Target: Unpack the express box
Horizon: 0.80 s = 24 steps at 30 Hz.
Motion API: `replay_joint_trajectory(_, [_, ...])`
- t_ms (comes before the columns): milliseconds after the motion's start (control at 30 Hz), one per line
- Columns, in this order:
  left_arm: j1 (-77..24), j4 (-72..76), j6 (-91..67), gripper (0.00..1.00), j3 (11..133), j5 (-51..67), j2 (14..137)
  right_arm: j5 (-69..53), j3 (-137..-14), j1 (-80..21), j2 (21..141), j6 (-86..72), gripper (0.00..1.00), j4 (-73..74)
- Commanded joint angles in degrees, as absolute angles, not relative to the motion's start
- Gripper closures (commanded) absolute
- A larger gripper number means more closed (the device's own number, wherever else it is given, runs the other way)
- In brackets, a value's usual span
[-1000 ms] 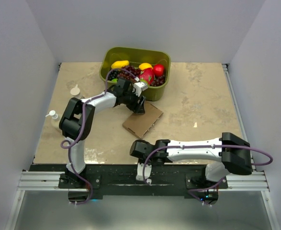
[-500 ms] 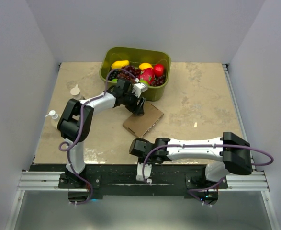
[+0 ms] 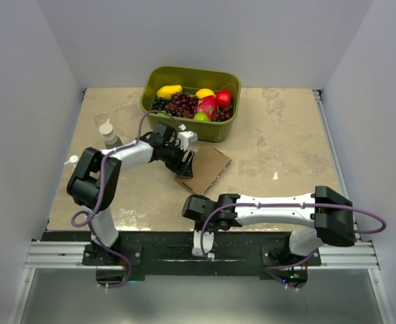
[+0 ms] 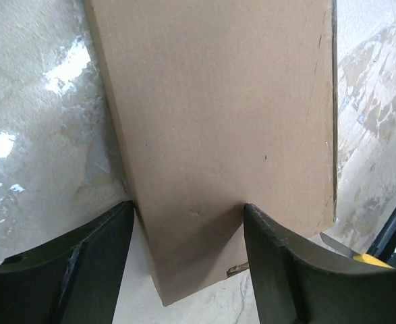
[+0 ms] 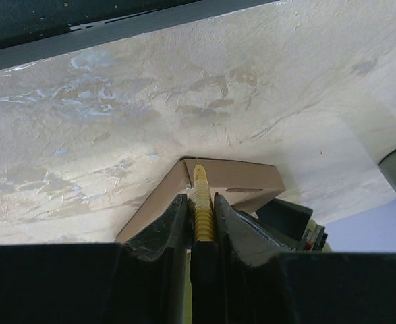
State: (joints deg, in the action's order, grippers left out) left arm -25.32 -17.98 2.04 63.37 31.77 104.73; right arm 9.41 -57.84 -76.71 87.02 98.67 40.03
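The express box [image 3: 209, 167] is a flat brown cardboard mailer lying closed on the table centre. My left gripper [image 3: 184, 160] is open at its left corner. In the left wrist view the box [image 4: 218, 121] fills the frame and its near corner lies between the two black fingers [image 4: 83, 263] of the left gripper [image 4: 187, 229]. My right gripper [image 3: 195, 208] is near the box's front corner, shut on a yellow ribbed knife handle [image 5: 200, 183]. In the right wrist view the gripper [image 5: 199, 200] points at the box's edge [image 5: 241, 181]. A blade tip with a yellow part [image 4: 359, 255] shows in the left wrist view.
An olive-green tub [image 3: 158, 75] of fruit stands at the back, just beyond the box. A small bottle [image 3: 108, 135] and a pump bottle [image 3: 71, 160] stand at the left. A small white scrap [image 3: 274, 176] lies to the right. The black base rail [image 3: 184, 246] runs along the near edge.
My left arm has swung left and nearer, moving its gripper from the box's far corner, by the tub, to its left corner. The right arm has barely moved.
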Motion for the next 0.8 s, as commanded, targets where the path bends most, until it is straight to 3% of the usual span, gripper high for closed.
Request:
replay_joint_trajectory(0, [-26.8,-14.6,0.71,0.3,64.95,25.95,101.18,8.09,-59.41,-76.64,85.43,99.76,1.0,40.16])
replay_joint_trajectory(100, [-26.81,-12.83,-1.3,0.31,66.18,20.75,97.66,8.0,-60.03,-76.73,85.52,98.97,1.0,40.69])
replay_joint_trajectory(200, [-26.81,-8.2,-2.45,0.39,64.69,19.95,94.32,7.12,-60.38,-76.73,85.17,98.79,1.0,41.22])
replay_joint_trajectory(333, [-26.81,-3.6,-4.13,0.5,61.96,32.02,95.53,7.82,-59.77,-76.64,85.08,98.61,1.0,40.69])
replay_joint_trajectory(367, [-26.89,-4.3,-4.39,0.61,62.14,33.65,96.84,7.91,-59.77,-76.73,85.17,98.44,1.0,41.04])
replay_joint_trajectory(533, [-26.89,-4.21,-5.63,0.84,61.17,36.65,103.79,8.52,-59.5,-76.73,84.99,98.35,1.0,41.92])
replay_joint_trajectory(767, [-26.89,-6.76,-5.27,0.88,63.71,34.89,109.42,9.23,-60.03,-76.64,85.96,97.82,1.0,42.63])
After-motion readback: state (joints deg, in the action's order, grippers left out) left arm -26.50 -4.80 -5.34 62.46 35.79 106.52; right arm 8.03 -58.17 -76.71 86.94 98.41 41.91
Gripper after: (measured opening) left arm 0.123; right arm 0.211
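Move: The express box lies under the left hand's half-open fingers, its middle roughly 6 cm to the right, 2 cm farther out and 2 cm down. The green crate's middle stands about 26 cm straight ahead of that hand, slightly to its right. The yellow knife is some 13 cm back and 7 cm right. For the right hand, which grips that knife, the box's middle lies about 19 cm straight ahead and 7 cm below. The express box's left end is let go of as the left hand hops up about 8 cm and some 4 cm forward, then shifts about 3 cm right and comes back down, drawing back slightly, onto the box top nearer its middle. The fingers close nearly shut on the way, so the shut fingertips now rest on the cardboard. The right hand keeps the knife almost still. ##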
